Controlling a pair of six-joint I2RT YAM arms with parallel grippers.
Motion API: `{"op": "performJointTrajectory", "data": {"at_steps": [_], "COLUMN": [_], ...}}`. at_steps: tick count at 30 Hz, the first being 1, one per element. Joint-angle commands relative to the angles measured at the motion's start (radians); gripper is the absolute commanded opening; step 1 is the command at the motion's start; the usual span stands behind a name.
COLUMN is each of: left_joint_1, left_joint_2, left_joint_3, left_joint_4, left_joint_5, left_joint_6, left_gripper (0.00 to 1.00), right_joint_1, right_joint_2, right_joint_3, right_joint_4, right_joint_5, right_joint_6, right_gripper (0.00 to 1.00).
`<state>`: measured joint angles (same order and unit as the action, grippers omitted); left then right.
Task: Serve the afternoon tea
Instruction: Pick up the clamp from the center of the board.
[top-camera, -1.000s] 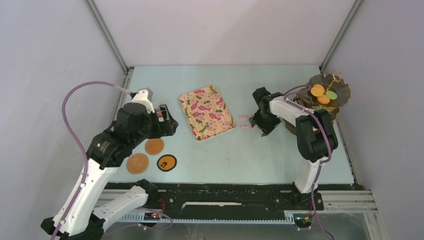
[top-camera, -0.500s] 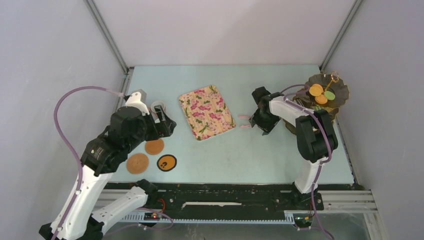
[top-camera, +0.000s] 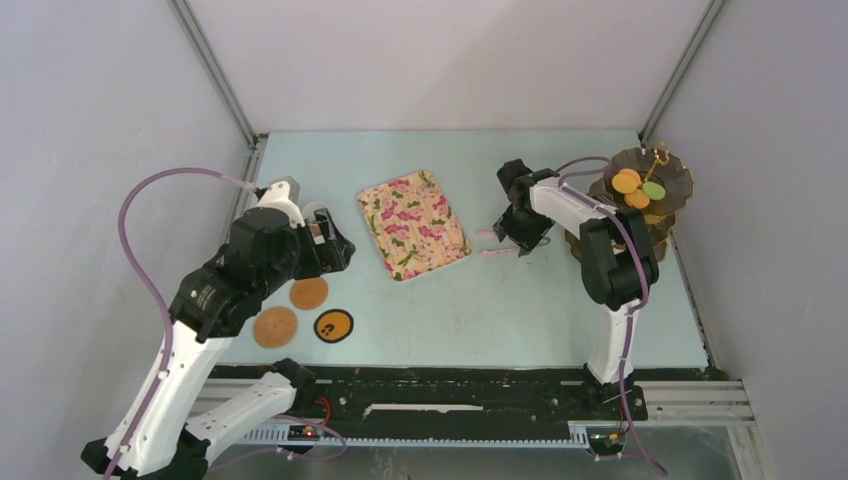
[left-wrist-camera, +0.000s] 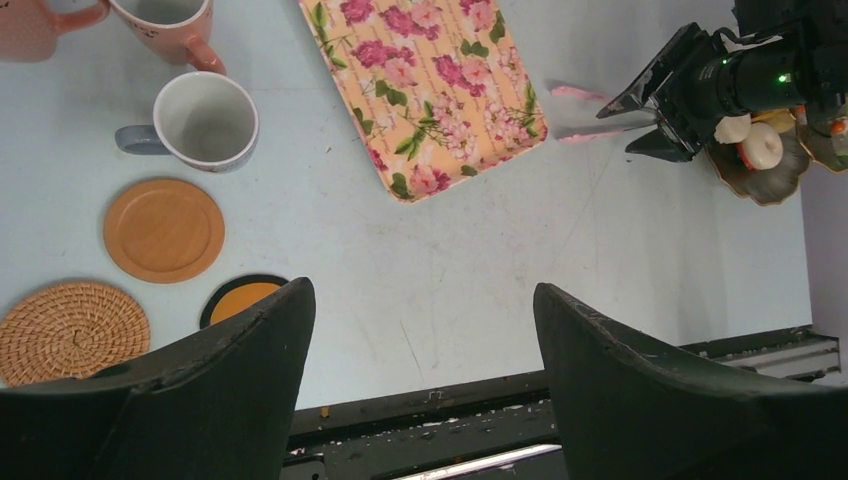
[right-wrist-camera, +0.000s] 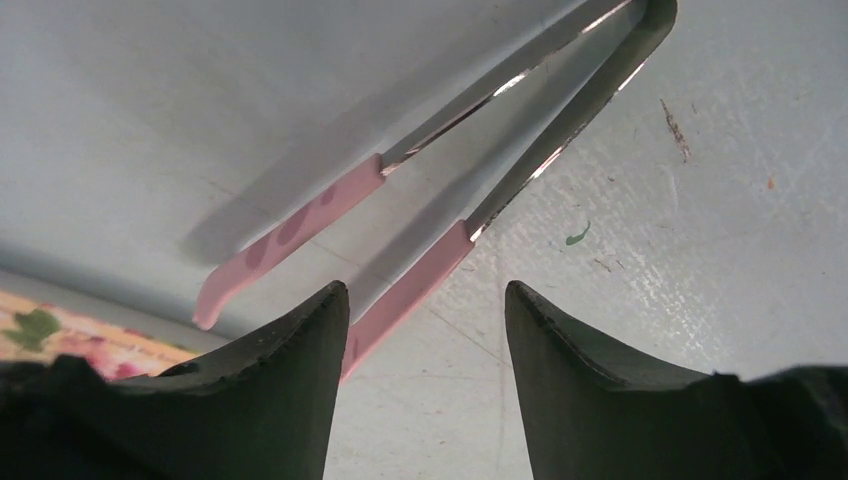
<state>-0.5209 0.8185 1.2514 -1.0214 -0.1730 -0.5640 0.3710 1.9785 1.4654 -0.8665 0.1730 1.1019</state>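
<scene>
My left gripper hangs open and empty above the table's left side. Below it stand a grey mug and two pink-orange mugs, with a wooden coaster, a woven coaster and a black-rimmed orange coaster nearer the front. The dark scalloped stand at the far right carries orange and green macarons on top and white donuts lower down. My right gripper is open just over the pink tongs, with nothing between its fingers.
The floral rectangular tray lies between the two arms, its corner close to the tongs' tips. The right arm's elbow stands in front of the stand. Grey walls enclose the table on three sides.
The right arm has swung, carrying its gripper slightly toward the back over the tongs with the jaws a little narrower. The left arm has barely shifted.
</scene>
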Motion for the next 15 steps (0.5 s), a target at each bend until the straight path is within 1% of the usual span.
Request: {"op": "performJointTrajectory", "data": {"at_steps": [1,3,5,8,12,13,14,15], "left_joint_1": [0.017,0.026,0.039,0.062,0.073,0.073,0.073,0.073], "left_joint_2": [0.011,0.017,0.019,0.023,0.022,0.022,0.024,0.025], "left_joint_3": [0.044,0.05,0.051,0.049,0.033,0.032,0.031,0.032], "left_joint_4": [-0.007,-0.01,-0.01,-0.011,-0.009,-0.01,-0.01,-0.012], "left_joint_5": [-0.004,0.0,0.008,0.026,0.036,0.035,0.035,0.031], "left_joint_6": [0.038,0.052,0.062,0.08,0.094,0.095,0.1,0.103], "left_gripper": [0.87,0.87,0.87,0.87,0.87,0.87,0.87,0.87], "right_joint_1": [0.013,0.019,0.023,0.027,0.025,0.024,0.022,0.021], "right_joint_2": [0.04,0.055,0.065,0.081,0.128,0.142,0.155,0.168], "right_joint_3": [0.059,0.065,0.066,0.085,0.164,0.191,0.226,0.258], "right_joint_4": [-0.064,-0.077,-0.079,-0.069,-0.073,-0.078,-0.087,-0.095], "right_joint_5": [0.036,0.042,0.047,0.073,0.102,0.111,0.125,0.144], "right_joint_6": [0.06,0.079,0.094,0.073,-0.019,-0.057,-0.091,-0.135], "right_gripper": [0.59,0.52,0.43,0.32,0.13,0.05,0.0,0.0]}}
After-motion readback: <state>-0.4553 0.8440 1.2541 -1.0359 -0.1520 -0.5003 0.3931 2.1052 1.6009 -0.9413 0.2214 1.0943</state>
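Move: The clamp lies almost under the right hand, its middle roughly 3 cm to the right, 2 cm ahead and 2 cm below, with its pink tips reaching out to the left. The flowered board's middle is some 23 cm to the right hand's left and 5 cm farther out; the tiered stand rises about 26 cm to its right and 3 cm ahead. From the left hand the clamp is about 39 cm right, 15 cm ahead and 26 cm below. The right fingers shut from well open to almost fully closed and pinch the pink grip of the clamp's leg nearer the base, a little tipwards of where the metal starts. Meanwhile the hand sinks about 1.5 cm, easing slightly back at first, then sweeps about 2 cm forward as the fingers finish closing; the wrist tips only a few degrees. ##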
